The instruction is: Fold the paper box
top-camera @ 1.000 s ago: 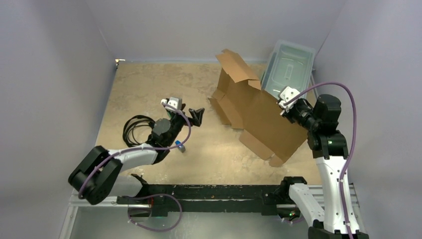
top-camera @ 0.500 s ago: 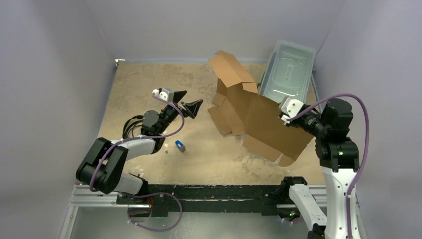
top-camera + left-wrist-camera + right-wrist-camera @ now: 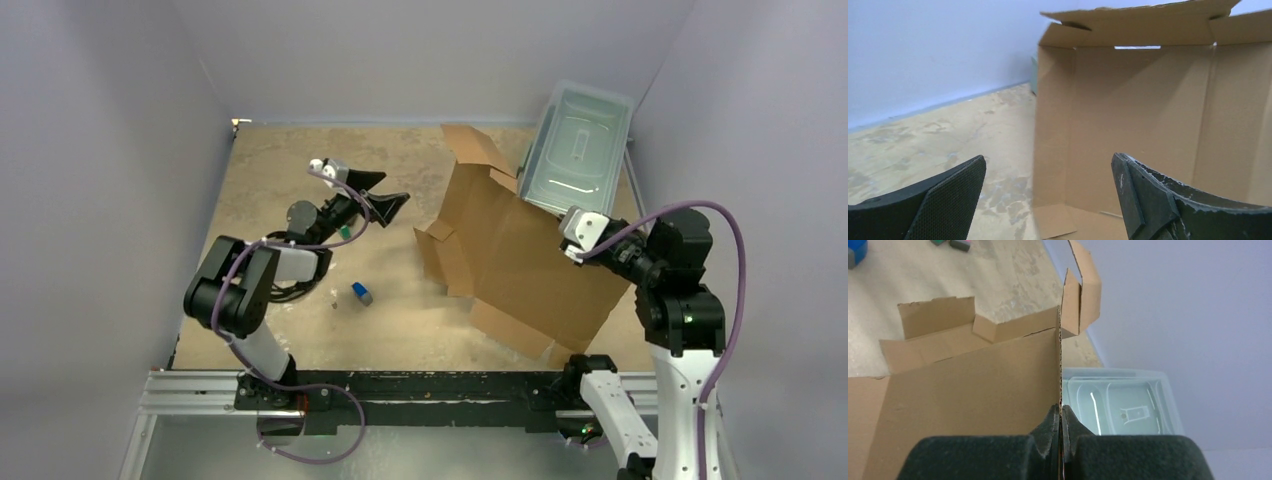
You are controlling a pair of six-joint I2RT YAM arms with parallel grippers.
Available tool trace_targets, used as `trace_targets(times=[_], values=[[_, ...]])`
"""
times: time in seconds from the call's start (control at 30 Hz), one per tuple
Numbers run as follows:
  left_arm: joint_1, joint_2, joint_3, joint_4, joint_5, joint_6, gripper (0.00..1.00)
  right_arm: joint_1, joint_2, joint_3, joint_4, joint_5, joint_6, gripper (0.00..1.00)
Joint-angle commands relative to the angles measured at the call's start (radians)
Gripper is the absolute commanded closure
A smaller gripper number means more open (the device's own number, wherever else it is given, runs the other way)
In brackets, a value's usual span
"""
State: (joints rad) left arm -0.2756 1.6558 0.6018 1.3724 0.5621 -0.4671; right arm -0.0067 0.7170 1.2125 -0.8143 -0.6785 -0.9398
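Observation:
The paper box is a brown cardboard sheet with flaps, held tilted up off the table at right of centre. My right gripper is shut on its right edge. In the right wrist view the thin cardboard edge runs straight down between the closed fingertips of the gripper. My left gripper hovers to the left of the box, open and empty, pointing at it. From the left wrist the box stands ahead like an open wall, with the wide-apart gripper short of it.
A clear plastic lidded bin stands at the back right, just behind the box, and shows as the bin past the cardboard edge. A small blue object lies on the table near the left arm. Grey walls close in on both sides.
My left arm has swung away from the near table toward the back, gripper still open, now facing the box. My right gripper has pulled the box edge slightly nearer, and the sheet has shifted.

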Motion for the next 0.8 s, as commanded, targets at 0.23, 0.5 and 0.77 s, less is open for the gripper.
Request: trace_targets(times=[0.23, 0.5, 0.77], values=[[-0.033, 0.132, 0.102, 0.009, 0.072, -0.052, 0.06, -0.001, -0.017, -0.078, -0.025, 0.146, -0.147, 1.0], [-0.063, 0.123, 0.087, 0.017, -0.034, 0.135, 0.06, -0.001, 0.008, -0.043, -0.01, 0.154, -0.169, 1.0], [-0.056, 0.192, 0.071, 0.168, -0.051, 0.153, 0.08, -0.001, 0.009, -0.052, -0.009, 0.123, -0.158, 1.0]])
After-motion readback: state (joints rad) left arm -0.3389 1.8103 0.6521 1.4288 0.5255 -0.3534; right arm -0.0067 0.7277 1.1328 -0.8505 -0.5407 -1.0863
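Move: The upright left edge of the paper box is about 10 cm to the left hand's right and some 3 cm ahead, its middle about 5 cm lower. The box's top flap sits about 15 cm right and 8 cm ahead of that hand, slightly higher; the blue block is down on the table, 22 cm back and 9 cm left. From the right hand, which already pinches the box's other side, that left edge lies some 15 cm ahead, 18 cm left and 15 cm lower; the clear bin is about 22 cm ahead and 10 cm right. Keeping its pinch on the cardboard, the right hand lowers the box about 4 cm, easing right and slightly forward while rolling its left side down some 10 degrees. The left hand, fingers staying wide open, also sinks about 4 cm and reaches right towards the box's left edge, a little forward, then eases back left about a centimetre. ##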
